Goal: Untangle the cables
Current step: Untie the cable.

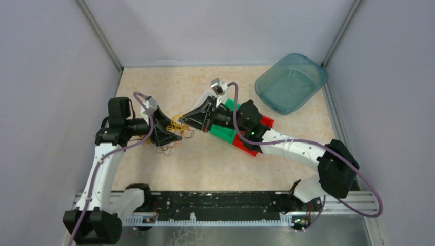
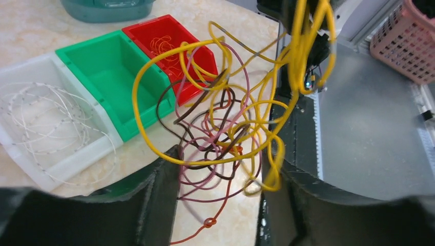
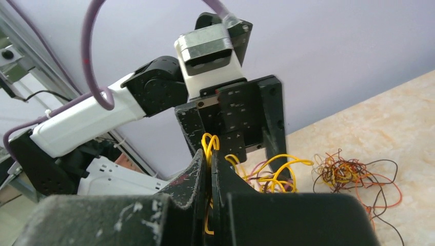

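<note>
The cables (image 2: 225, 128) are a loose tangle of yellow, brown, pink and red loops that hangs in the air between my two grippers. My right gripper (image 3: 210, 154) is shut on the yellow loops (image 3: 209, 142) and holds the tangle up from above. Lower strands dangle between the fingers (image 2: 161, 189) of my left gripper (image 2: 220, 174), whose jaws stand apart; a few strands brush the pads. In the top view both grippers (image 1: 174, 131) (image 1: 186, 121) meet tip to tip over the table's left middle. A second heap of cables (image 3: 349, 174) lies on the table.
A row of bins sits right of the grippers: white (image 2: 51, 148) with thin white wire, green (image 2: 113, 77), and red (image 2: 197, 56) holding orange loops. A teal tub (image 1: 291, 82) stands at the back right. A pink basket (image 2: 405, 41) sits off the table.
</note>
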Controlling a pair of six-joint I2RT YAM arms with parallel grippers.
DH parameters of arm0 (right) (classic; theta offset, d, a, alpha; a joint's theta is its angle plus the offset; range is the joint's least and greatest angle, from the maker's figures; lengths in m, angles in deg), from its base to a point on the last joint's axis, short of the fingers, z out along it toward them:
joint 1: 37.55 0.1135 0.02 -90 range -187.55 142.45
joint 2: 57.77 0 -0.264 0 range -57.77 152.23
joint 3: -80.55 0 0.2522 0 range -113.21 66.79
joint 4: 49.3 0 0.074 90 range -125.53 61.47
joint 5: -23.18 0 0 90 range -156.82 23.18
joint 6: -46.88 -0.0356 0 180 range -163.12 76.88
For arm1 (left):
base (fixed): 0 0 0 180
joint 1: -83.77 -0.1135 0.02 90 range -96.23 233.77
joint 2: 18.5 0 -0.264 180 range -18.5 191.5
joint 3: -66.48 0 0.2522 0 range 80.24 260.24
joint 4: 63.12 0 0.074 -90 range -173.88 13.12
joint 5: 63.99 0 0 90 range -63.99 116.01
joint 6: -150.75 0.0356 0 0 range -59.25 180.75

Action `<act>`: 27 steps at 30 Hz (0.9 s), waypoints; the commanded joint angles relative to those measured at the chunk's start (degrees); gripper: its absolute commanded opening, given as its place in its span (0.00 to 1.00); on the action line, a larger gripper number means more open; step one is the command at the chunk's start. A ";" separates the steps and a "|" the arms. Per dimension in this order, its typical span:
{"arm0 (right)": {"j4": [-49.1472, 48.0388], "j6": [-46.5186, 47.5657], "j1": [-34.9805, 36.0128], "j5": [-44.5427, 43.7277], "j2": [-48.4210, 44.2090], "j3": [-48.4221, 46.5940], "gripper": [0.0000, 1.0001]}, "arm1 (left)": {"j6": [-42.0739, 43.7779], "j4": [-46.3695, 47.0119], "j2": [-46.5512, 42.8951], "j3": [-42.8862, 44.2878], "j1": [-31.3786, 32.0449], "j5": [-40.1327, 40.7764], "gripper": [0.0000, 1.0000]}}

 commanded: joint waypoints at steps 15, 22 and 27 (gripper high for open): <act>-0.23 1.85 -7.19 -3.36 -9.94 3.20 0.00 | 17.39 -11.84 -0.99 -0.19 0.29 2.43 0.08; 6.62 4.68 -13.06 -4.20 -16.75 6.01 0.00 | 28.22 -16.50 -0.55 -2.83 0.32 13.97 0.07; 13.54 7.57 -18.09 -5.04 -20.92 6.46 0.00 | 28.60 -14.10 -0.07 -5.15 0.37 24.13 0.06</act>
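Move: From the left gripper, the pink and dark strands of the tangle hang at its fingertips, about 2 cm to the right and 1 cm below; the yellow bundle in the right gripper is some 3 cm right and 8 cm above, and the loose pile about 8 cm ahead, 10 cm left and 25 cm below. From the right gripper, which holds the yellow bundle, the green box lies roughly 18 cm ahead, 14 cm right, and the white box 24 cm ahead, 5 cm right, both some 33 cm below. Shut the left gripper on the pink and dark strands at its tips, then keep that pinch and sink about 6 cm, tipping the fingers some 15 degrees further down. Meanwhile keep the right gripper closed on the yellow bundle and draw it away, about 10 cm right and 6 cm forward towards the boxes, turning clockwise. ##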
